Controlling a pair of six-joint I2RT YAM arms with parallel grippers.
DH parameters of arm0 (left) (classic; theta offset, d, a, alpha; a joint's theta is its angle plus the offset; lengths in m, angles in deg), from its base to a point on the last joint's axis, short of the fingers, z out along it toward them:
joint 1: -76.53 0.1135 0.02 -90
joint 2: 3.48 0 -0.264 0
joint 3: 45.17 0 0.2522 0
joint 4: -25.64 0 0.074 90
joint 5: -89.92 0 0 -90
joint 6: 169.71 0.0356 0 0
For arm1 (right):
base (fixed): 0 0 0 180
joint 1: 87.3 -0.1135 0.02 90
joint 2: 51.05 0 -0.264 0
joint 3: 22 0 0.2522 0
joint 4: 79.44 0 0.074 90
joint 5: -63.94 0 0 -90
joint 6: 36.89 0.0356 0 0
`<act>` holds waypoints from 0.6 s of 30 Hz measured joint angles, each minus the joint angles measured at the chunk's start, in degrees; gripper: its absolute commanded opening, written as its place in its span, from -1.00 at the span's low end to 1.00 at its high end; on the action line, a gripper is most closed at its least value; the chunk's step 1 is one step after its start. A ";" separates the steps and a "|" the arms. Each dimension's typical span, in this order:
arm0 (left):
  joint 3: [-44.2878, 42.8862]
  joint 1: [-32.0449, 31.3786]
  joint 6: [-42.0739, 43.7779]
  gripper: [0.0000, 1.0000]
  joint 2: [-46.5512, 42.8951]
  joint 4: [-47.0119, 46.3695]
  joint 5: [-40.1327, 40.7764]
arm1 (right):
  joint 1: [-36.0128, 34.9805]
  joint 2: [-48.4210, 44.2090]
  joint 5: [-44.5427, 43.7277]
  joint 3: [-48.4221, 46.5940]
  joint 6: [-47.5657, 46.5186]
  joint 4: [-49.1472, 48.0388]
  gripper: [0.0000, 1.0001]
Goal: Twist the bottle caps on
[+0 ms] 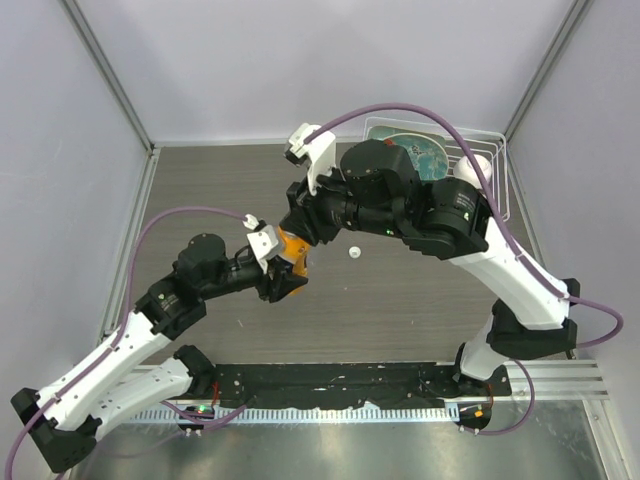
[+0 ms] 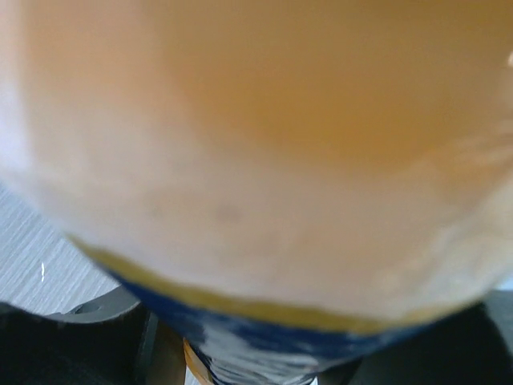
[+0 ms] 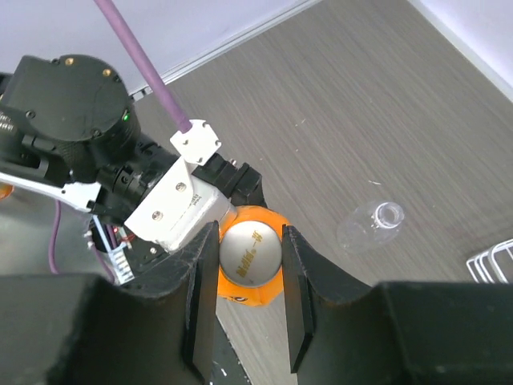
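The short orange bottle (image 1: 292, 248) is held up off the table, with my left gripper (image 1: 285, 272) shut around its body. In the left wrist view the bottle (image 2: 264, 144) fills the frame as an orange blur. A round silvery-cream cap (image 3: 250, 257) with yellow print sits on the bottle's top. My right gripper (image 3: 248, 237) comes from above and is shut on this cap, one finger on each side. The clear bottle (image 3: 370, 227) stands upright on the table with its mouth capped. A small white cap (image 1: 353, 252) rests on this bottle, just right of the grippers.
A white wire rack (image 1: 497, 175) with a red-and-teal plate (image 1: 428, 160) stands at the back right, partly behind the right arm. Its corner (image 3: 493, 261) shows in the right wrist view. Grey walls close in the wooden table (image 1: 400, 310) on three sides.
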 measured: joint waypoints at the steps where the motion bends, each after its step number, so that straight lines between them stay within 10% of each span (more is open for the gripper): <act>1: 0.00 0.02 -1.01 -1.00 0.07 -0.90 0.44 | 0.00 1.16 -0.52 -1.84 -0.22 0.46 -0.33; 18: -0.04 0.20 -4.87 -0.99 0.76 -6.73 4.66 | 0.20 4.31 -5.81 -4.59 -1.09 -0.07 0.27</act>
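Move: The bottle cap is pinched between my right fingertips, its middle about 1 cm to the left and 1 cm below. Near it, the clear bottle stands some 13 cm ahead of my right hand, 2 cm to its left and 30 cm below. The loose white cap lies about 16 cm ahead, 11 cm right and 40 cm down. For my left hand, holding the orange bottle, the pinched cap is roughly 13 cm up, 4 cm right, level fore and aft. I open my right fingers and let go of the cap's rim, the far finger coming well clear of it, while that hand drifts forward about 2.5 cm with a slight clockwise turn. My left hand keeps its grip on the orange bottle and carries it forward and up, roughly 2 cm each way, tilting slightly, so the cap comes up deeper between the opening fingers. ##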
